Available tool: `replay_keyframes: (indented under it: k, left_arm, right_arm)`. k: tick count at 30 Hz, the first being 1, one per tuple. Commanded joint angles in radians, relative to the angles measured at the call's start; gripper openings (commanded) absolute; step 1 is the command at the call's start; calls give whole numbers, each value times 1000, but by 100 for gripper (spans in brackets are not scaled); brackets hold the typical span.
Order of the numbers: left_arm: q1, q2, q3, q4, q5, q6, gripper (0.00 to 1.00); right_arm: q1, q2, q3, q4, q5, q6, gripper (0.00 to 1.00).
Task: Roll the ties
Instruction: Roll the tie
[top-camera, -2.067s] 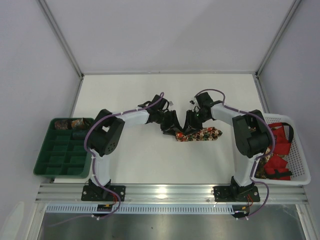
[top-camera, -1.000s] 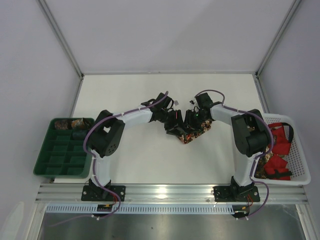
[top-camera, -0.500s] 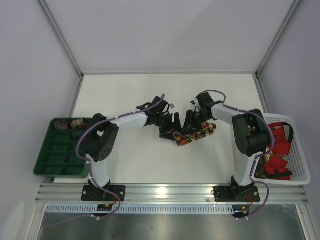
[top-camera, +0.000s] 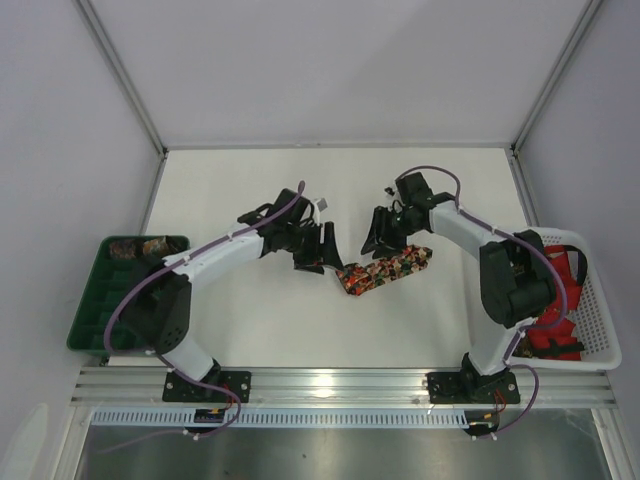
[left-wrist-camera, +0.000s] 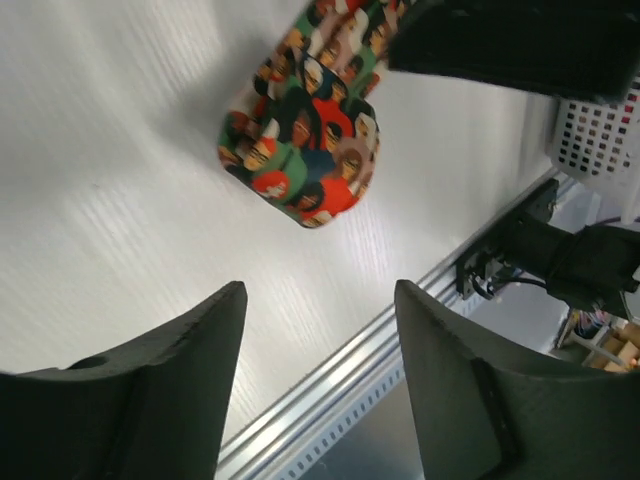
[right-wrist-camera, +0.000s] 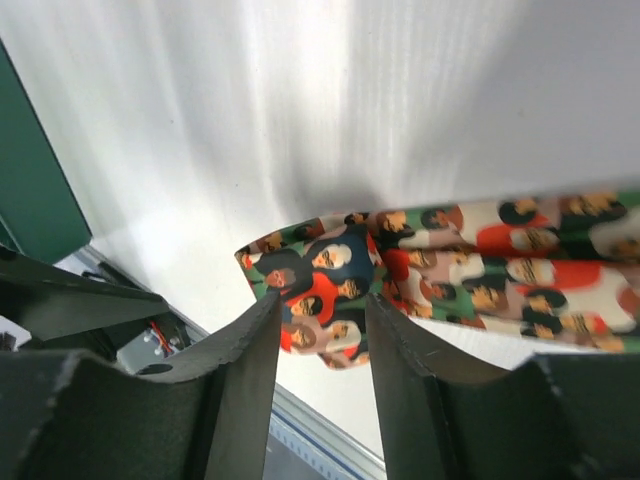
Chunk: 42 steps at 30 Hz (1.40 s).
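Note:
One tie (top-camera: 386, 269), patterned with small faces in red, green and dark blue, lies folded in a short slanted strip on the white table (top-camera: 260, 320). My left gripper (top-camera: 318, 260) hovers just left of its lower end, open and empty. In the left wrist view the tie (left-wrist-camera: 305, 140) lies well ahead of the gripper (left-wrist-camera: 320, 292). My right gripper (top-camera: 385, 243) hangs over the strip's far side, open. In the right wrist view the tie's folded end (right-wrist-camera: 320, 280) shows on the table through the gap of the gripper (right-wrist-camera: 322, 300), apart from both fingers.
A green compartment tray (top-camera: 100, 320) at the left edge holds rolled ties (top-camera: 135, 247) in its far cells. A white basket (top-camera: 600, 300) at the right edge holds red fabric (top-camera: 555, 300). An aluminium rail (top-camera: 340, 385) runs along the near edge.
Both grippers have opened and drawn away from the tie, the left one back to the left, the right one up and away. The tie has stayed a folded strip.

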Motion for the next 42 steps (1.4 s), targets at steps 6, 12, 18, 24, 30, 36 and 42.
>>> replay_keyframes:
  k: [6, 12, 18, 24, 30, 36, 42]
  left_arm:
    - [81, 199, 242, -98, -55, 66, 47]
    - [78, 385, 426, -159, -66, 97, 28]
    - [75, 431, 406, -124, -47, 128, 26]
    - [37, 488, 421, -78, 28, 166, 26]
    - [3, 508, 418, -99, 51, 169, 25]
    - [-26, 520, 452, -170, 46, 162, 25]
    - [-34, 519, 460, -204, 2, 152, 26]
  right_arm:
    - [33, -224, -98, -128, 300, 121, 41]
    - [212, -367, -339, -36, 506, 340, 9]
    - [423, -390, -476, 76, 731, 622, 0]
    - [468, -342, -540, 116, 815, 748, 0]
    - [468, -284, -518, 177, 819, 757, 0]
    - [468, -200, -441, 251, 816, 805, 0]
    - [468, -175, -419, 257, 827, 934, 0]
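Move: The rolled end of the tie lies about 2 cm ahead of the left hand, 5 cm to its right and some 9 cm below. From the right hand, the same roll is about 5 cm back, 5 cm to the left and 6 cm below. The tie's unrolled tail runs off from the roll, its middle about 5 cm farther out than the roll and 11 cm to the roll's right. The tie's roll gets worked from both sides. The left hand swings forward past it, sinks some 9 cm and draws back and right to its far-left side, fingers closing to a quarter open on the fabric. The right hand, after a small lift, shuts its fingers, sweeps back about 13 cm and down, then slides low forward and left against the roll's near side, turning clockwise some 35 degrees. ##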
